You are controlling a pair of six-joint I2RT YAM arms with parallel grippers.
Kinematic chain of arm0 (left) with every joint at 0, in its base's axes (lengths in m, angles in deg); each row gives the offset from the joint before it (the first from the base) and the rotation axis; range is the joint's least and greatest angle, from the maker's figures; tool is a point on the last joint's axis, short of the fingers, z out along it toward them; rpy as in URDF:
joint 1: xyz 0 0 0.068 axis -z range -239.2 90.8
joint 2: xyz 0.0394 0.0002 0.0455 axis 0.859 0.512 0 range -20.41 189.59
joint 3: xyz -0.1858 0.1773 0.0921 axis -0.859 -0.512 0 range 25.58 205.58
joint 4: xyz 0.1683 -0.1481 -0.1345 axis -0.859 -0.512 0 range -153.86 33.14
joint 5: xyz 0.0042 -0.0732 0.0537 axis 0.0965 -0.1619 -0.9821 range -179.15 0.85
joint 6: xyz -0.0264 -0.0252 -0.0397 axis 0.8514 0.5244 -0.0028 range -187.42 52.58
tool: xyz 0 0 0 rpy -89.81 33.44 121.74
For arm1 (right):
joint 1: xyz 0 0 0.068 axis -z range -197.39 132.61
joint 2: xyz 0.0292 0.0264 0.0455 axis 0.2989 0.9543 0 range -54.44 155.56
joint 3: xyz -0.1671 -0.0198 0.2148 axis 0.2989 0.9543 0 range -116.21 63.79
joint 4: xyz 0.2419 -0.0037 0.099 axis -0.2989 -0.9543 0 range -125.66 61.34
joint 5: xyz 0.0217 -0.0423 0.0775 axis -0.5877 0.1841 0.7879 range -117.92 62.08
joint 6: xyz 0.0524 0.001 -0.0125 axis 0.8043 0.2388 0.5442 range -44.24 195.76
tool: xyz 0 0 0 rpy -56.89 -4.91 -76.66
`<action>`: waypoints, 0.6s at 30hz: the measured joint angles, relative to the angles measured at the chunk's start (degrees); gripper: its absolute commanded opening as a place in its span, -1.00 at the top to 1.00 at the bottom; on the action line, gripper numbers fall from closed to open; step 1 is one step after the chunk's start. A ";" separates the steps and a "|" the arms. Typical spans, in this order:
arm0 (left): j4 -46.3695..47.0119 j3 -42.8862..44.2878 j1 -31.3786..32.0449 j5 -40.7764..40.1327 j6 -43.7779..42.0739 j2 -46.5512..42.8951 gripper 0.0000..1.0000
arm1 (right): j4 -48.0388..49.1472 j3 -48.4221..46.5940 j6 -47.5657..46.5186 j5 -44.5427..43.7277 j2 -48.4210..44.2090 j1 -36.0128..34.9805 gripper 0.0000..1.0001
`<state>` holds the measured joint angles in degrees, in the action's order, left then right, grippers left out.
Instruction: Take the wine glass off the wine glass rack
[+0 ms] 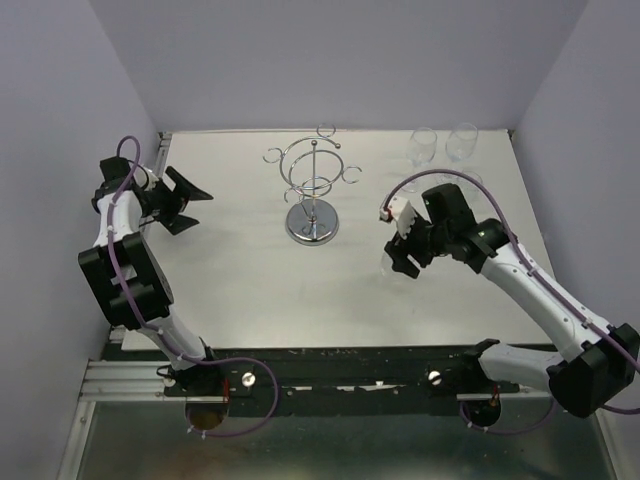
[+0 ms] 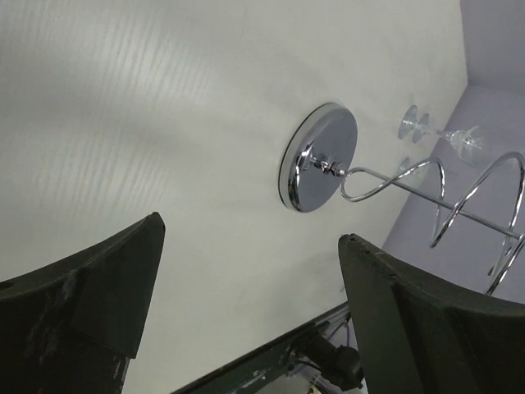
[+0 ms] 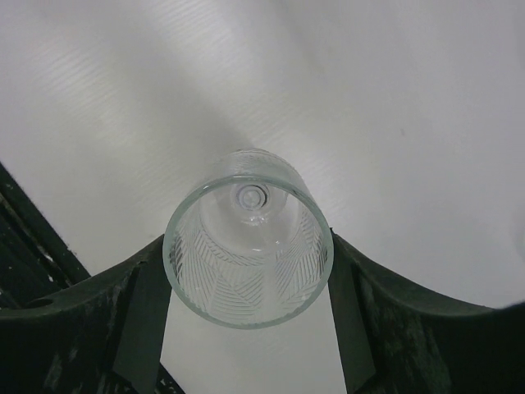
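The wine glass rack [image 1: 313, 190] is a chrome wire stand with a round mirror base, at the middle back of the table. It also shows in the left wrist view [image 2: 321, 158]. My right gripper [image 1: 400, 242] is to the right of the rack, apart from it. In the right wrist view it [image 3: 248, 246] is shut on the bowl of a clear wine glass [image 3: 246, 283] with an etched leaf pattern, rim toward the camera, held over the white table. My left gripper [image 1: 186, 200] is open and empty, left of the rack; its dark fingers [image 2: 90, 287] stand wide apart.
Three more clear glasses [image 1: 424, 146] [image 1: 462, 140] stand at the back right corner, and also show in the left wrist view [image 2: 420, 125]. Grey walls close the table on three sides. The black rail with the arm bases [image 1: 330, 375] runs along the near edge.
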<state>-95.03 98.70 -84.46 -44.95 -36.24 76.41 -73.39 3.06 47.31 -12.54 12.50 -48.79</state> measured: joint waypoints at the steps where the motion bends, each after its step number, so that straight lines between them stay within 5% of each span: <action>1: -1.11 2.29 0.00 -0.50 -1.81 1.49 -0.98 | 0.61 0.48 0.90 -0.04 0.11 1.88 0.99; 9: -8.68 15.67 0.83 -6.97 -13.49 4.96 -0.97 | 10.99 -2.75 10.73 -1.73 7.26 20.52 0.99; 18: -13.29 29.22 4.20 -2.97 -30.73 5.70 -0.97 | 19.56 -9.88 14.08 -3.06 18.51 22.40 0.99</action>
<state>-108.32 127.93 -80.26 -47.92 -66.97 82.11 -53.83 -6.82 61.39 -15.60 31.01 -26.38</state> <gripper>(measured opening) 0.988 0.754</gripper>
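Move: The held glass is being taken to the group of standing wine glasses. The nearest, the left one of the back pair, is roughly 26 cm ahead of the right hand, 7 cm right and 5 cm lower. Its back neighbour stands some 10 cm farther right and 2 cm farther out; the front glass is about 12 cm right of it and 5 cm nearer. The rack is about 16 cm ahead and 19 cm left of the right hand, its middle slightly higher. From the left hand, that nearest glass lies about 12 cm ahead and 53 cm right. Still pinching the wine glass by its bowl, the right hand carries it about 17 cm forward and half as far right towards the standing glasses, nearly level. The rightward part comes first, then it heads straight out, turning clockwise some 35 degrees. The empty left hand, fingers staying open, goes forward, then lifts about 9 cm, its left side rolling up and fingers tipping up. ##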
